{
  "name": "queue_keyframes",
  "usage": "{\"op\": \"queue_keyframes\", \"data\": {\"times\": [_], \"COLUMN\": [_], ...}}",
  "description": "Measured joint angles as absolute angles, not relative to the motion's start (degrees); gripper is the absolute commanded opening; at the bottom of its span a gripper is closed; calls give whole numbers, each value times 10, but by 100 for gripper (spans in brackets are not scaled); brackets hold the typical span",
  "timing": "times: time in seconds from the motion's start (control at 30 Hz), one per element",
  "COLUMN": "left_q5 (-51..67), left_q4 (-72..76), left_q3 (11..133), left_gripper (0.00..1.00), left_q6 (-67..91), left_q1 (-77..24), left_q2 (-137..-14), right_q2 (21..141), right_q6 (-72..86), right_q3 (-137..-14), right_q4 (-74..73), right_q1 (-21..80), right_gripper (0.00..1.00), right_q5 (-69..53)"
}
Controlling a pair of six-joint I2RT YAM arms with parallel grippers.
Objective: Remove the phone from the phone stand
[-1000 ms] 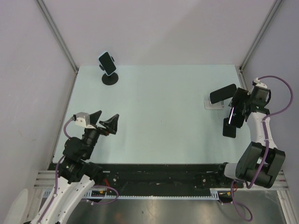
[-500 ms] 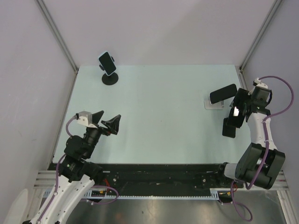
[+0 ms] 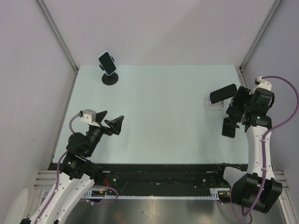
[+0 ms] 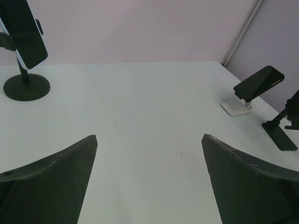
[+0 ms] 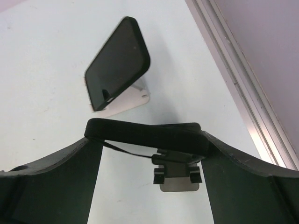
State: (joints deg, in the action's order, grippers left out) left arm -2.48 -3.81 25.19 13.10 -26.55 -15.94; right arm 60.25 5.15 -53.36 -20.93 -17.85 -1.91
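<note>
A black phone [image 5: 145, 132] lies crosswise between the fingers of my right gripper [image 5: 147, 136], which is shut on its two long sides. Right under it are the black phone stand's [image 5: 177, 169] two small hooks and its grey base. Whether the phone still touches the stand I cannot tell. From above, this gripper [image 3: 233, 115] hangs at the table's right side over the dark stand [image 3: 228, 127]. My left gripper [image 4: 149, 137] is open and holds nothing, high over the near left of the table [image 3: 159, 116].
A second black phone [image 5: 117, 63] leans on a white stand [image 5: 133, 100] just beyond the right gripper. A third phone [image 3: 106, 62] sits on a black round-foot stand [image 3: 110, 79] at the far left corner. The enclosure's wall and rail [image 5: 233, 79] run close along the right.
The right gripper's fingers have closed in on the phone, and its wrist has turned a little. The phone's lit screen no longer shows from above. The left arm has edged slightly right.
</note>
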Motion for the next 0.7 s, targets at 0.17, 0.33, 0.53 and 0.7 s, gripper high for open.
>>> {"op": "queue_keyframes", "data": {"times": [0.17,0.33,0.53,0.7], "left_q5": [-8,31,100,127], "left_q4": [-38,-36,-39,-40], "left_q3": [267,289,341,399], "left_gripper": [100,100,100,100], "left_q6": [135,146,168,171], "left_q1": [-269,-273,-291,-351], "left_q2": [-189,-258,-382,-479], "right_q2": [543,495,483,497], "right_q6": [74,120,185,237], "right_q3": [-533,-533,-533,-533], "right_q4": [-224,-223,-219,-206], "right_q1": [-152,-100,5,125], "right_gripper": [0,0,0,0], "right_q5": [-26,-51,-72,-76]}}
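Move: The phone is already lifted clear and pinched in the right gripper, some 60 cm to the right of the open left gripper, roughly 12 cm farther out and 6 cm lower. From the right hand, the left gripper is about 60 cm left, 10 cm back and 4 cm higher. The emptied black phone stand sits about 4 cm ahead, 3 cm right and 13 cm below the right hand; the white stand with its phone is some 18 cm ahead, 5 cm left and 12 cm down. The phone, still pinched in the right gripper, is swept about 20 cm left towards the left gripper, climbing some 6 cm early and then travelling level while the wrist swings counter-clockwise and rolls its left side up. The left arm, fingers wide open, gathers speed to the right to meet it, about 11 cm, turning clockwise and tipping its fingers down. ##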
